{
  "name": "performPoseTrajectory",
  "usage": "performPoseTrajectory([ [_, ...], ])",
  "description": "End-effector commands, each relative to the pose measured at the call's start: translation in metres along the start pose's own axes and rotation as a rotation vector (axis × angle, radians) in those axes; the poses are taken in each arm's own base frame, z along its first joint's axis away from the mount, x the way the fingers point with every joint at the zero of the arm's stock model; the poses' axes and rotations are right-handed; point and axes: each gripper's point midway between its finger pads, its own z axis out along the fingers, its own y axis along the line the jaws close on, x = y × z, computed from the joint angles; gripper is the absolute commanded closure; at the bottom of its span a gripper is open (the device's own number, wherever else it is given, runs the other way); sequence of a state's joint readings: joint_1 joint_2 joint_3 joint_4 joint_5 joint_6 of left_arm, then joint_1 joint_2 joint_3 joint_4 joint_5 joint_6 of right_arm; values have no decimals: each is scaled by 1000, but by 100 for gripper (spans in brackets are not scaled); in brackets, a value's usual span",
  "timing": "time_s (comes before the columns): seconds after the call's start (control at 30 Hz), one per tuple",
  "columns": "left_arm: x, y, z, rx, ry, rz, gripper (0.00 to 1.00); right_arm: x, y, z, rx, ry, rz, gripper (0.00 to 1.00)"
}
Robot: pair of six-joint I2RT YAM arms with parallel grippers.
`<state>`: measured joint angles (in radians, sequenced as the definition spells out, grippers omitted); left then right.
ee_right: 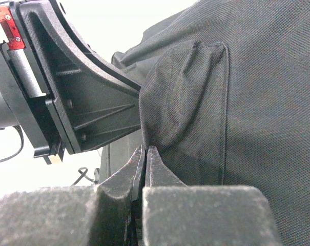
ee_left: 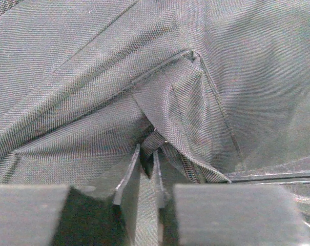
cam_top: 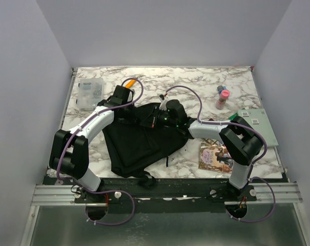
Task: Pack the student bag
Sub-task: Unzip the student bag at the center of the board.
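Observation:
The student bag (cam_top: 137,146) lies crumpled in the middle of the marble table, black fabric with its top end raised between the two arms. My left gripper (cam_top: 136,114) is at the bag's top left; in the left wrist view its fingers (ee_left: 146,156) are nearly shut on a narrow webbing tab (ee_left: 156,138) beside a zipper. My right gripper (cam_top: 156,119) faces it from the right, and its fingers (ee_right: 145,152) are shut on a fold of the bag's fabric (ee_right: 185,102). The left gripper's body (ee_right: 67,92) fills the upper left of the right wrist view.
A clear plastic box (cam_top: 88,93) and an orange object (cam_top: 129,82) are at the back left. A pink bottle (cam_top: 223,99) and a blue-capped item (cam_top: 221,88) stand at the back right. A green board (cam_top: 257,123) and a picture book (cam_top: 214,156) lie on the right.

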<state>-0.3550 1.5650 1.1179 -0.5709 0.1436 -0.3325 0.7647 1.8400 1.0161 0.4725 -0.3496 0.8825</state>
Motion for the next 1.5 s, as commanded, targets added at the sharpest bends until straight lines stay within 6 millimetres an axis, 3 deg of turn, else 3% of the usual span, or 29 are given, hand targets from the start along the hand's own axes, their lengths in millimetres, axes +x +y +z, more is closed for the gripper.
performPoseTrajectory([
  [0.0,0,-3,-7,19,-6,7,88,-9,25,-2,-97,-23,-12,99],
  [0.17,5,-10,-14,40,-12,6,100,-10,21,0,-76,-35,9,99],
  [0.57,50,-42,-36,186,43,-8,100,-20,8,9,-38,-110,137,99],
  [0.97,84,-76,-78,401,56,-31,100,-31,8,11,-33,-167,177,99],
  [1.27,128,-102,-82,494,141,-50,100,-37,14,8,-47,-190,179,99],
  [1.47,156,-101,-79,487,167,-105,100,-38,14,7,-53,-199,187,99],
])
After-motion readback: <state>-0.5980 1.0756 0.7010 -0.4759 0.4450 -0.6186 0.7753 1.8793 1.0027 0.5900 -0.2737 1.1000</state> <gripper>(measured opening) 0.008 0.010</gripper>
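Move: The zip pull already sits between the left hand's narrowing fingertips, barely 1 cm below the hand point. The near strap of the bag lies about 27 cm back and 4 cm to the right. The orange marker lies some 19 cm ahead and 3 cm to the left. Both are roughly 6 cm lower. For the right hand, which has a fold of bag cloth in its shut fingers, the zip pull is about 4 cm to the left, 1 cm ahead and 3 cm below. The left fingers finish shutting on the zip pull, then draw it back along the zip towards the near end of the bag, some 16 cm, bearing about 7 cm to the right and rising slightly, while the wrist tilts about 25 degrees so the fingertips swing rightward. The right hand keeps its pinch on the cloth fold near the zip's far part as an anchor, giving only about 1 cm forward and left while its wrist turns a little. ##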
